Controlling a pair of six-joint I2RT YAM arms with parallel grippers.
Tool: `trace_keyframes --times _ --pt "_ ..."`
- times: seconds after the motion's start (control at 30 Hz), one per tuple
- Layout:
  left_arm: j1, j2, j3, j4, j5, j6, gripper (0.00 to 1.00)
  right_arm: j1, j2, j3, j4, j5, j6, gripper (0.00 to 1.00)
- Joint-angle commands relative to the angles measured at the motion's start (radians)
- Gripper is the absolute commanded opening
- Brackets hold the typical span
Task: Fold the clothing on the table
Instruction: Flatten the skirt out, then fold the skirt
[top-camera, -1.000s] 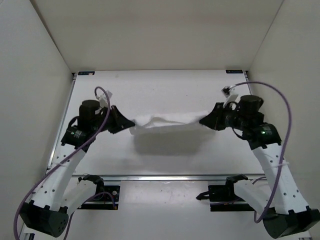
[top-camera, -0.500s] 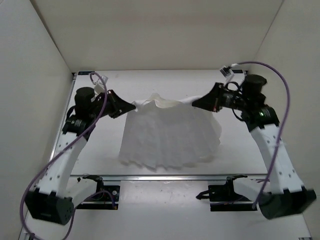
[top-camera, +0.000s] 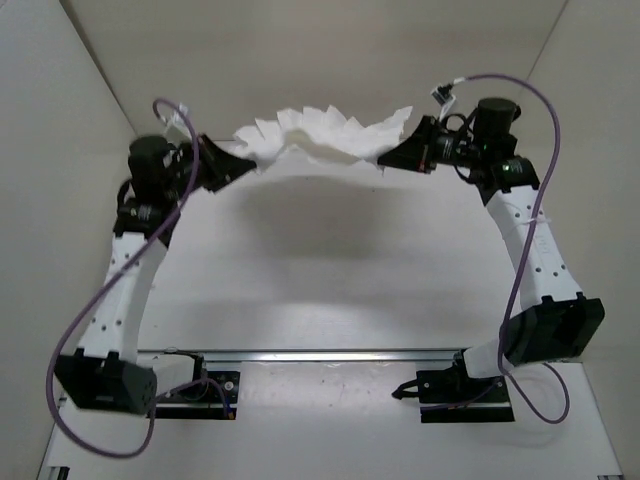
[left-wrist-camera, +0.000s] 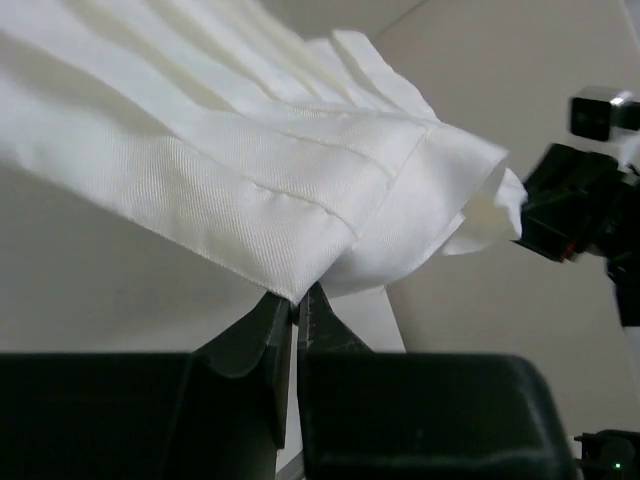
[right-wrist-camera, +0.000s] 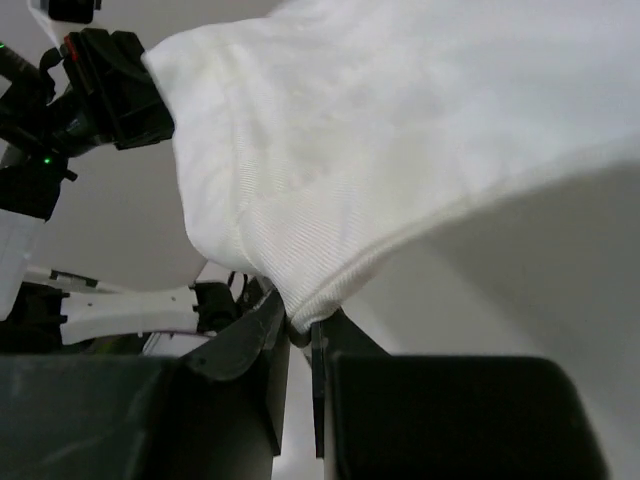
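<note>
The clothing (top-camera: 315, 140), white and pleated, hangs stretched in the air between both arms, high above the far part of the table (top-camera: 320, 290). My left gripper (top-camera: 243, 165) is shut on its left corner. My right gripper (top-camera: 385, 160) is shut on its right corner. In the left wrist view the pleated clothing (left-wrist-camera: 260, 170) fans out from the pinched tip at my left gripper (left-wrist-camera: 296, 300). In the right wrist view the clothing (right-wrist-camera: 400, 130) spreads up from my right gripper (right-wrist-camera: 303, 325), and its rolled hem sits between the fingers. A soft shadow of it falls on the table.
White walls enclose the table on three sides, and the raised garment is close to the back wall (top-camera: 320, 60). A metal rail (top-camera: 330, 353) runs along the near edge with both arm bases on its near side. Purple cables (top-camera: 545, 200) loop off each arm.
Both arms have lifted the clothing off the table and swung it up and toward the back wall. It went from a bunched strip, to hanging spread open, to raised high and flared.
</note>
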Motion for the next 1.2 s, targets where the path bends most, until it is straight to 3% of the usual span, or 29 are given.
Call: trace_keyframes --times 0.0,0.13,0.23,0.3,0.47,0.77,1.17 --pt "-0.022 -0.072 -0.427 0.153 0.013 -0.055 0.0 -0.05 -0.005 -0.306 0.162 -0.072 0.046 0.0" --pt "-0.071 -0.091 -0.853 0.371 -0.041 -0.145 0.0 -0.058 0.018 -0.665 0.294 -0.014 0.084 0.0" --pt "-0.14 -0.097 -1.028 0.47 -0.12 -0.21 0.0 -0.056 0.04 -0.914 0.492 -0.064 0.217 0.0" --pt "-0.186 -0.121 -1.077 0.467 -0.154 -0.221 0.0 -0.041 0.033 -0.988 0.5 -0.034 0.231 0.0" --pt "-0.203 -0.255 -1.156 0.348 -0.167 -0.207 0.0 0.023 -0.103 -1.112 0.361 0.092 0.173 0.0" --pt "-0.209 -0.727 -1.289 0.091 -0.223 -0.282 0.0 0.005 -0.429 -1.269 0.138 0.216 0.133 0.0" --pt "-0.246 -1.082 -1.194 -0.266 -0.153 -0.34 0.0 0.028 -0.822 -1.268 -0.238 0.23 0.09 0.0"
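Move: Both hands hold the skirt's near corners high in the air. The bare table where it will lie is centred about 12 cm back, 13 cm right and 38 cm below the left hand; from the right hand, 10 cm back, 9 cm left and 40 cm below. The skirt's middle billows roughly 6 cm ahead of both, 11 cm right of the left hand and 11 cm left of the right. The table's near rail runs some 30 cm behind both hands. Still pinching the two corners of the skirt in shut fingers, both hands whip down together about 35 cm and back towards the near rail, fingers tipping steeply downward. Close above the table they turn to a slower pull back of some 5 to 8 cm, rising slightly as the wrists tip partly up again; neither grip opens. ##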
